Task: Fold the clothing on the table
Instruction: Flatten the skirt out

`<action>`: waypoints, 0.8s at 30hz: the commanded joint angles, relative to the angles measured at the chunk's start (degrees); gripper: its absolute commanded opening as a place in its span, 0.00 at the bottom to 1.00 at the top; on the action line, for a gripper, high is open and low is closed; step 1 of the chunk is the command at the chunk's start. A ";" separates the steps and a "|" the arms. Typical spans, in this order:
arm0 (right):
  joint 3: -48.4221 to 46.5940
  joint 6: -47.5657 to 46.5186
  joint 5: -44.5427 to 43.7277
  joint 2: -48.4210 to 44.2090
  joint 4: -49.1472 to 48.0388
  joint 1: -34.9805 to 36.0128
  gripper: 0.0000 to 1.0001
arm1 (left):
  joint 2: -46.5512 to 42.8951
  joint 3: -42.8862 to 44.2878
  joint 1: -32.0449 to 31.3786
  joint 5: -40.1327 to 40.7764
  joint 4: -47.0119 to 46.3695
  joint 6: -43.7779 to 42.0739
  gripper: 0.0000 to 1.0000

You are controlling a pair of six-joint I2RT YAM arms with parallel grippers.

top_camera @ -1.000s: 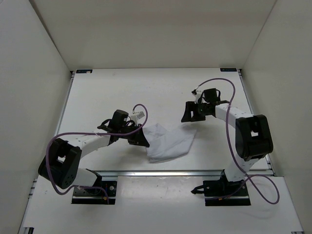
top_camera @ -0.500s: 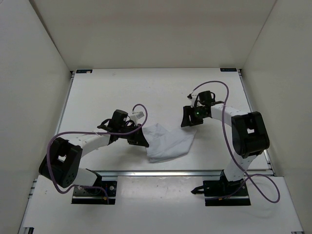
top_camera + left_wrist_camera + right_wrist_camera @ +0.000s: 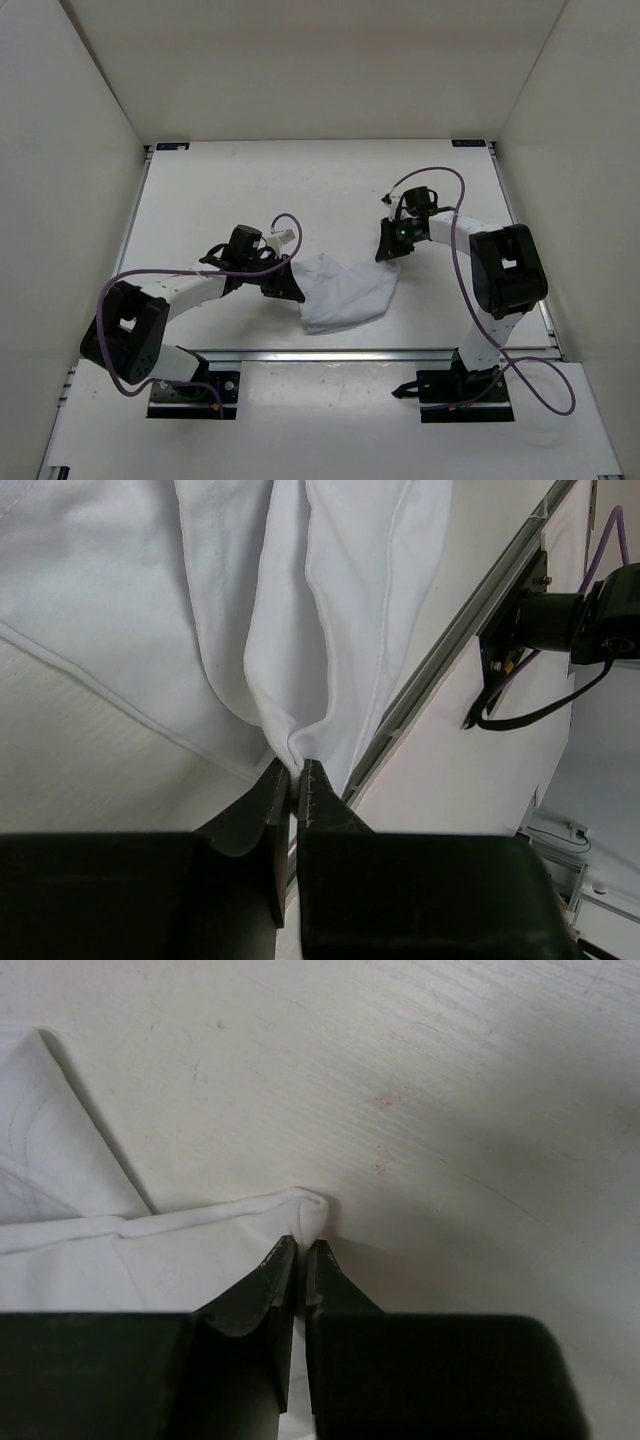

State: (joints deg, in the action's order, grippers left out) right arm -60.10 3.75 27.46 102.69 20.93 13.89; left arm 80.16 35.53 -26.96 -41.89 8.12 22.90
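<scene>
The clothing point(image 3: 345, 292) is a small white wrinkled garment lying on the table point(image 3: 330, 190) between my two arms, near the front rail. My left gripper point(image 3: 297, 291) is shut on the clothing's left edge; in the left wrist view the fabric point(image 3: 330, 610) bunches into a fold pinched between the black fingers point(image 3: 297, 777). My right gripper point(image 3: 386, 254) is shut on the clothing's upper right corner; the right wrist view shows that corner point(image 3: 308, 1212) rolled up and nipped between its jaws point(image 3: 301, 1252), low on the tabletop.
An aluminium rail point(image 3: 370, 353) runs along the front just below the garment, also in the left wrist view point(image 3: 470, 630). White walls enclose the table on three sides. Purple cables point(image 3: 455, 180) loop from both arms.
My right gripper moved down and left onto the garment's upper right corner and closed on it. The left gripper kept its hold and stayed in place.
</scene>
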 commanded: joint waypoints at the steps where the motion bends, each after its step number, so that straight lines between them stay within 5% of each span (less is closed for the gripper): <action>1: -1.69 0.64 0.31 -0.65 -2.29 0.26 0.00 | -0.36 1.74 0.24 -1.27 0.67 -1.10 0.00; 6: -7.04 0.12 -3.11 -5.39 0.24 0.00 0.00 | -0.45 6.03 1.38 4.17 7.76 -4.69 0.00; 15: -28.05 -0.59 -8.92 -15.23 5.89 -2.11 0.01 | 1.13 31.69 7.88 18.06 20.09 -11.56 0.00; 19: -38.29 -0.76 -9.80 -14.20 4.90 -4.48 0.00 | 10.24 52.46 10.35 20.09 23.50 -12.96 0.00; 21: -46.83 -0.50 -8.31 -12.70 4.22 -5.54 0.00 | 15.52 72.47 9.57 25.42 28.41 -16.55 0.00; 24: -48.36 -1.02 -10.14 -13.57 -0.53 -5.89 0.00 | 17.06 82.77 6.31 37.36 27.93 -20.34 0.00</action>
State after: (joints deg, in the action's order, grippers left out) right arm -105.86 3.46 19.59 89.17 24.62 8.75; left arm 99.59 110.61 -17.98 -16.67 32.38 8.10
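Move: The skirt lies bunched on the table between the hands, pinched by both. From the left hand its middle is about 5 cm ahead, 9 cm to the right and 6 cm below; from the right hand, about 9 cm back, 7 cm to the left and 2 cm below. Its near edge lies about 4 cm back and 8 cm right of the left hand, and the front rail roughly 11 cm straight behind that hand. The skirt is swept off the table by both hands, which keep their shut pinch on its edge. After a slow start they speed up: the right mostly up, about 40 cm, and some 12 cm forward; the left up and forward in near equal parts, just under 30 cm each. They spread slightly apart, both wrists tilting the fingertips up by about 50 degrees. ##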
